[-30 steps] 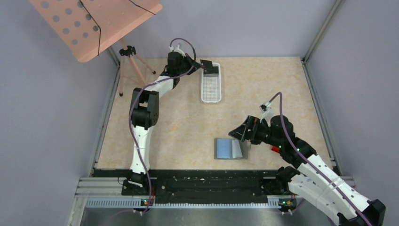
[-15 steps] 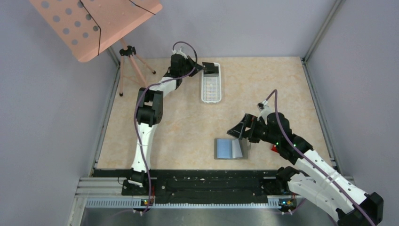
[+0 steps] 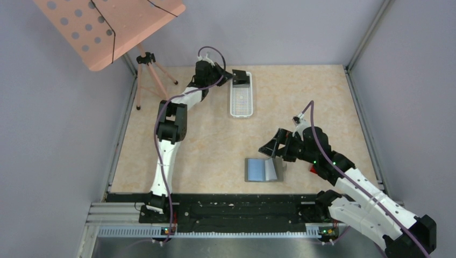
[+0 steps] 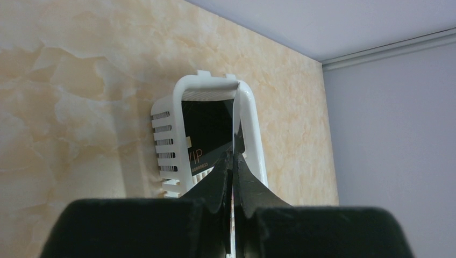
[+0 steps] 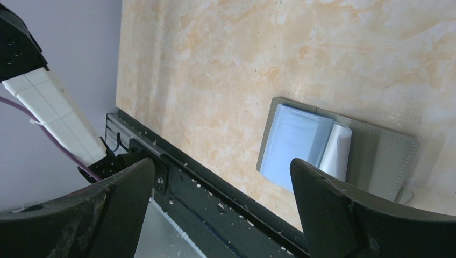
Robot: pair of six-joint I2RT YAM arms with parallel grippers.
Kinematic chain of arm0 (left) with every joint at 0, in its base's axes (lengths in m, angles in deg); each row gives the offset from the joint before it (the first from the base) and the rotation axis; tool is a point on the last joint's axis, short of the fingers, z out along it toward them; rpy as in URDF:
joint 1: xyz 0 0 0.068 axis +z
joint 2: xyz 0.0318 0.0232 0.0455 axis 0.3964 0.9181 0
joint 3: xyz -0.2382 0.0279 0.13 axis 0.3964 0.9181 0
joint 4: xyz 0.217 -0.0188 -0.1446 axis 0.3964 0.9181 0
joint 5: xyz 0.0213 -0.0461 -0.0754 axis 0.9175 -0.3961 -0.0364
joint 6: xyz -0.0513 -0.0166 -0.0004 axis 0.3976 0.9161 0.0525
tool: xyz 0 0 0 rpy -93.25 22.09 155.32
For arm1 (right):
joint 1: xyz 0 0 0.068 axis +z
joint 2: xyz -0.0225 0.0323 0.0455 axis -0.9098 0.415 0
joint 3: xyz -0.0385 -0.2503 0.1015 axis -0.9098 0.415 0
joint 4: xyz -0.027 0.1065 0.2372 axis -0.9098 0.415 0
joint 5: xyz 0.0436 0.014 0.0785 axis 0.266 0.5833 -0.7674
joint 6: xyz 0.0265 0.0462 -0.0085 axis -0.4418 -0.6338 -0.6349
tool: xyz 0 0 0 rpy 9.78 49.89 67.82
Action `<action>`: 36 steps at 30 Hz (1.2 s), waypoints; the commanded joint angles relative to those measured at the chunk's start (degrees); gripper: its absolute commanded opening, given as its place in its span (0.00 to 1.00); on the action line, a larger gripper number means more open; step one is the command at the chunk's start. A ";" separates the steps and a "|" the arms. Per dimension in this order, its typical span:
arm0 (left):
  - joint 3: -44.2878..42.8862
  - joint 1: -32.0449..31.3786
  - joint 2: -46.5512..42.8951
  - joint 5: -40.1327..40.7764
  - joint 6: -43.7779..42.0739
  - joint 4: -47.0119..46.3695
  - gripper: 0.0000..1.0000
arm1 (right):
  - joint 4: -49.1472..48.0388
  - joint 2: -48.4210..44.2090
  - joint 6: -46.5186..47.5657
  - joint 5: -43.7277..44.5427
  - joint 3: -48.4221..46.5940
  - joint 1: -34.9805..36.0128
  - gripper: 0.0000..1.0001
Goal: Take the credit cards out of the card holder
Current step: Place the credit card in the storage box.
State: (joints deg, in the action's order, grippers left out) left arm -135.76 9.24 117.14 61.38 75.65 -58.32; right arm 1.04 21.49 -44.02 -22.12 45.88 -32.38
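The grey card holder lies open near the table's front, with blue-grey pockets. A pale sheet curls up at its fold; I cannot tell whether it is a card. No red card shows. My right gripper is open wide and empty, hovering well above the table near the holder's far edge; in the right wrist view its gripper point sits over bare table left of the holder. My left gripper is shut on a thin card, seen edge-on, over the far end of the white basket. A black "VIP" card lies in that basket.
A pink perforated board on a tripod stands at the far left corner. A black rail runs along the near edge. Grey walls close in the table on three sides.
My left arm has stretched farther and carried its card slightly right over the basket's far end. My right gripper has drifted a little left and away, still open near the holder.
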 commanded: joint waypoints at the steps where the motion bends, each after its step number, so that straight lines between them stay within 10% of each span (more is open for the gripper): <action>1: -2.21 0.40 0.88 -1.99 1.45 -0.70 0.01 | -1.10 0.76 1.75 0.96 -4.17 -0.50 0.96; 36: -6.43 0.57 2.60 0.89 0.53 0.66 0.34 | -0.18 0.63 4.81 3.15 -5.28 -0.58 0.98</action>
State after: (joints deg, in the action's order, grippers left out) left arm -140.11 9.42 119.17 60.97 76.37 -54.92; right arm 1.02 22.97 -41.02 -19.85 44.00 -32.38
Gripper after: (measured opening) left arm 0.316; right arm 0.976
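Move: The left gripper still pinches a card on edge over the left rim at the far end of the white storage box. The black cards lying in that end are about 3 cm ahead, 4 cm to the right and 5 cm below; the box's middle is some 6 cm back and 5 cm right. A tripod foot stands roughly 31 cm left, about level. From the right gripper the black cards lie about 44 cm ahead, 10 cm left and 12 cm down. Lower the left gripper about 1.5 cm towards the black cards at the box's far end, tipping the fingers down very slightly. Hold it nearly still there while opening the fingers to about a third, so that the card is no longer pinched, then rise by just over 1 cm with a slight forward drift and the fingers still opening. ##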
